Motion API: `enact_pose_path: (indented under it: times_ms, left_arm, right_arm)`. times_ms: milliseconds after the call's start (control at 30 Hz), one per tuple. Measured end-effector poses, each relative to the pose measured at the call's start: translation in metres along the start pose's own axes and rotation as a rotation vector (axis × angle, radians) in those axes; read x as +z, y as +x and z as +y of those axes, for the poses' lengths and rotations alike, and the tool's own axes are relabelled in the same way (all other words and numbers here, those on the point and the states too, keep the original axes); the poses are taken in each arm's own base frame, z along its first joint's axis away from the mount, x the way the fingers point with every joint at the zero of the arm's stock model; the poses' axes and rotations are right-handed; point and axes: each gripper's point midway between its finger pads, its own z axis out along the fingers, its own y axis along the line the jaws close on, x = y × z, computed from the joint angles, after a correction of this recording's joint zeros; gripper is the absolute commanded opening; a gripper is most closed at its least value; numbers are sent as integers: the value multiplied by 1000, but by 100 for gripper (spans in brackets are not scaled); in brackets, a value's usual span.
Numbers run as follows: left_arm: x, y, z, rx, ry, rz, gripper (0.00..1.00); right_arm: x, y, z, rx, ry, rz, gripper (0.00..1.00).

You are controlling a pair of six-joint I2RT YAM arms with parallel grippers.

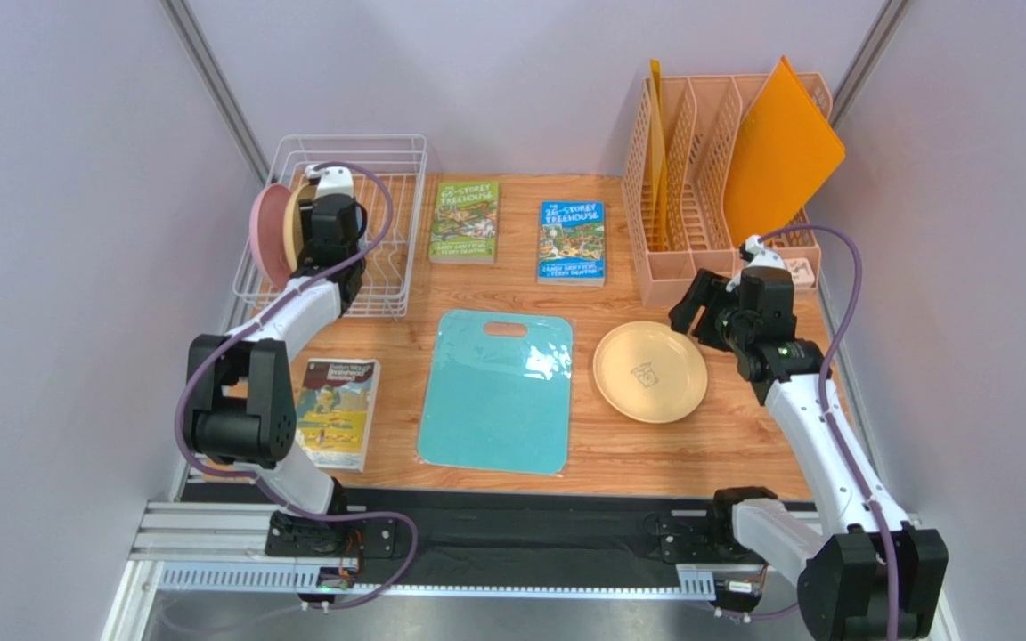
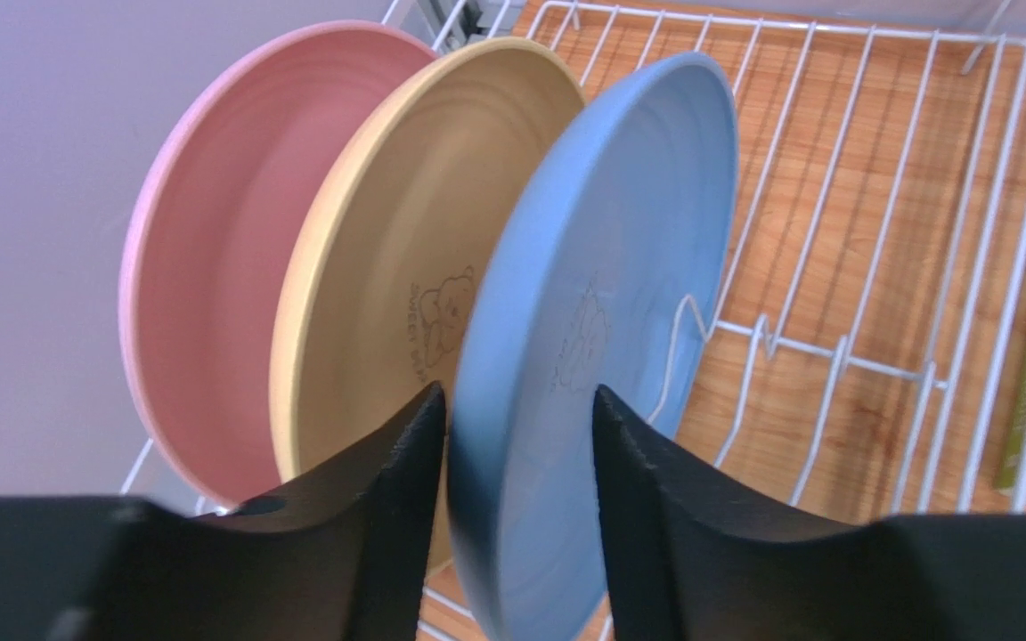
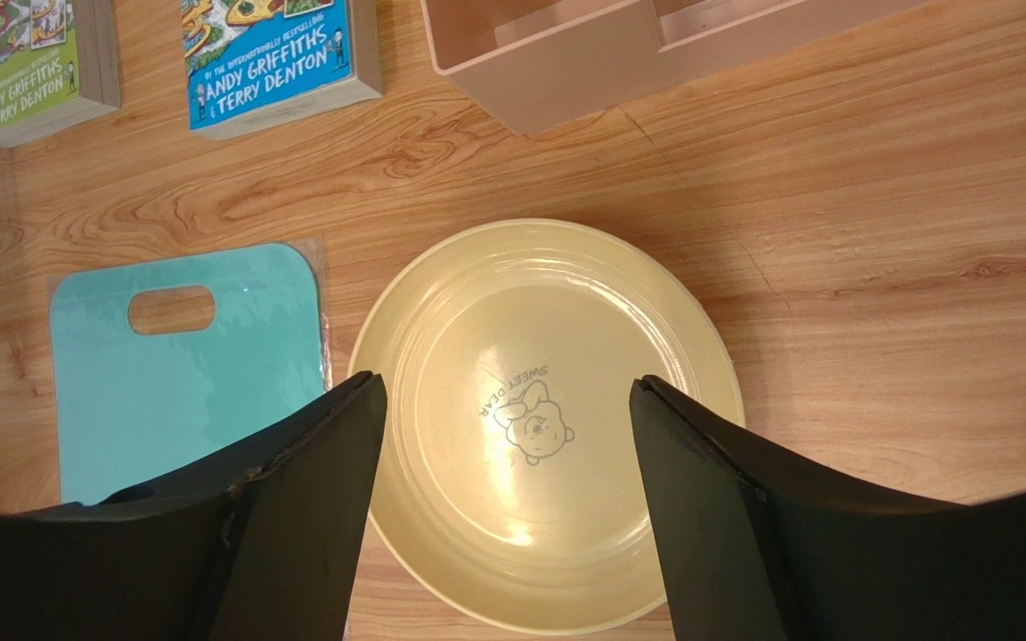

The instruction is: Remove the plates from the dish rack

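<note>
The white wire dish rack (image 1: 385, 140) stands at the back left. A pink plate (image 2: 211, 267), a tan-yellow plate (image 2: 398, 241) and a blue plate (image 2: 599, 267) stand on edge in it (image 2: 800, 345). My left gripper (image 2: 516, 414) has a finger on each side of the blue plate's rim, and the plate fills the gap between them. In the top view the left gripper (image 1: 322, 214) covers the blue plate. A second tan-yellow plate (image 1: 650, 371) lies flat on the table. My right gripper (image 3: 502, 401) hovers open and empty above it (image 3: 545, 414).
A teal cutting board (image 1: 498, 390) lies mid-table. A green book (image 1: 465, 221) and a blue book (image 1: 572, 241) lie behind it, and a third book (image 1: 338, 411) lies at the front left. A peach slatted organizer (image 1: 706, 174) with orange boards (image 1: 779, 147) stands at the back right.
</note>
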Motion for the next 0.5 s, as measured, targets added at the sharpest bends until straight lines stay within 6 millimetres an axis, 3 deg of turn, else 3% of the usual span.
enact_pose_path:
  times_ms: [33,100,133,200,267,500]
  left_arm:
    - [0,-1,1,4,-3,-2,30]
    - [1,-3,2,5,-10,-11,23]
    - [1,-3,2,8,-10,-13,11]
    - [0,-2,6,36,-25,-7,0]
    - [2,-1,16,38,-62,-2,0]
    - [-2,-2,19,58,-107,-20,0]
  right_arm:
    - [1,0,0,0,-1,0,73]
    - [1,0,1,0,-5,-1,73]
    - [2,-1,1,0,-7,-3,73]
    - [2,-1,2,-1,-10,-4,73]
    - [2,-1,2,0,-9,-2,74]
    - [3,3,0,0,-6,7,76]
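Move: The blue plate stands on edge in the dish rack. Its middle is about 5 cm ahead of my left hand, 1 cm to the right and some 7 cm below, with its near upper rim already between my open fingers. The cream plate is roughly 4 cm ahead and 5 cm to my left hand's left; the pink plate is also 4 cm ahead, 10 cm left. From my right hand the blue plate lies about 66 cm left, 20 cm ahead. I shut my left fingers on the blue plate's near upper rim, from about half open to closed, pinching it between the pads. As they close, my left hand shifts only about 1.5 cm to the left, easing back and up by under a centimetre, while the wrist rolls and swings counter-clockwise, about 5 degrees each. ##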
